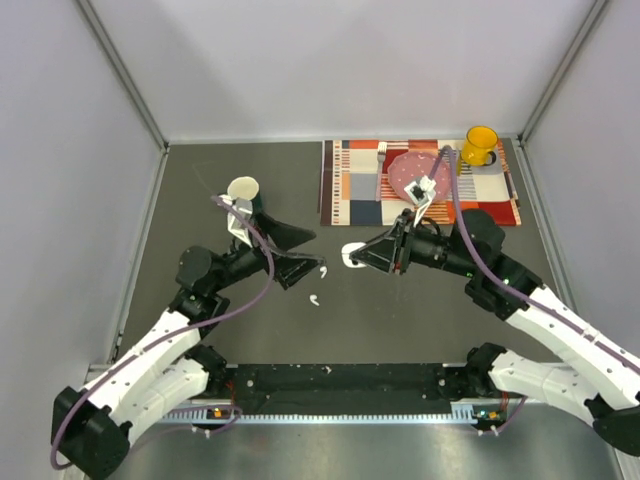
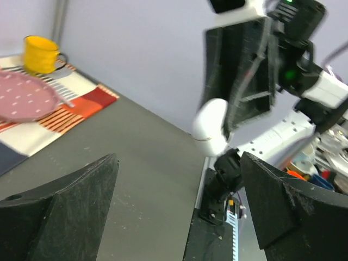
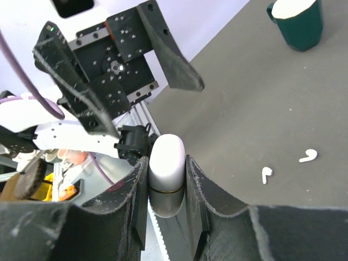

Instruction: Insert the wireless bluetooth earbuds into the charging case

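Note:
My right gripper (image 1: 360,256) is shut on the white charging case (image 1: 351,255), held off the table with its lid closed. The right wrist view shows the case (image 3: 167,163) clamped between both fingers. Two tiny white earbuds lie on the dark table: one (image 1: 314,299) is in front of the grippers, the other (image 1: 323,270) is by my left gripper's near finger. Both show in the right wrist view, one nearer (image 3: 266,174) and one farther (image 3: 308,156). My left gripper (image 1: 310,254) is open and empty, facing the case (image 2: 212,128). No other earbuds are visible.
A dark green mug (image 1: 243,190) stands behind the left arm. A striped placemat (image 1: 350,185) at the back right carries a pink plate (image 1: 418,172) and a yellow mug (image 1: 480,145). Grey walls enclose the table.

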Tool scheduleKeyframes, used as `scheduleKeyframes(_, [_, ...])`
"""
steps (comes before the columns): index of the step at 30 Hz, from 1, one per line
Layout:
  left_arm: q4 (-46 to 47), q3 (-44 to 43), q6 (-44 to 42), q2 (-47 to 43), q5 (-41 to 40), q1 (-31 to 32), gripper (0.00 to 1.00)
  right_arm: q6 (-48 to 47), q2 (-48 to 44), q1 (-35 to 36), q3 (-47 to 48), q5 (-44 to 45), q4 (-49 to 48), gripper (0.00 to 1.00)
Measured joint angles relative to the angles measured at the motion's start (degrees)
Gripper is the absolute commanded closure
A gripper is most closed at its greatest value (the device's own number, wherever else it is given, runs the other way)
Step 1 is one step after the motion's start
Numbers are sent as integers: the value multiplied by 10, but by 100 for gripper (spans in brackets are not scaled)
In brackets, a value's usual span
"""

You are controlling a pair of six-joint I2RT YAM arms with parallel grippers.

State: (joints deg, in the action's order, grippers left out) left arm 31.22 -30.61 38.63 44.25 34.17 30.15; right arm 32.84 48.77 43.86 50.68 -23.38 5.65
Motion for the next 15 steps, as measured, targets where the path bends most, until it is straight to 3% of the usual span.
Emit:
scheduleKeyframes(4, [43, 11, -39, -7, 50, 15, 1, 31, 31, -7, 39, -19, 31, 100])
scheduleKeyframes(10, [-55, -29, -214, -67, 45, 60, 1, 63, 46, -9, 51, -47, 44, 100])
scheduleKeyframes(15, [-36, -45, -169, -45, 19, 61, 1, 55, 37, -9, 40, -75, 0, 99])
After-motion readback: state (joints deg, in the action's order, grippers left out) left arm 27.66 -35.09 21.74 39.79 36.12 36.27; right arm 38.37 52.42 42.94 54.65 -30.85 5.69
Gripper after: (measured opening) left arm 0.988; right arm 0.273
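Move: The white charging case is pinched in the right gripper, its middle about 1 cm ahead and 1 cm left of that hand's point. From the wide-open left gripper the case lies roughly 6 cm to the right and 2 cm back, at about the same height. Far below the left gripper, some 28 cm down on the table, one loose earbud lies about 7 cm ahead and level sideways; the other lies 2 cm left, straight below otherwise. Draw the empty left gripper back about 4 cm, then lift it by nearly as much, rolling it some 20 degrees so its forward side rises, fingers kept wide open and brought nearer the case without touching it. Meanwhile let the right gripper keep its pinch on the case and carry it a little up, left and back. ##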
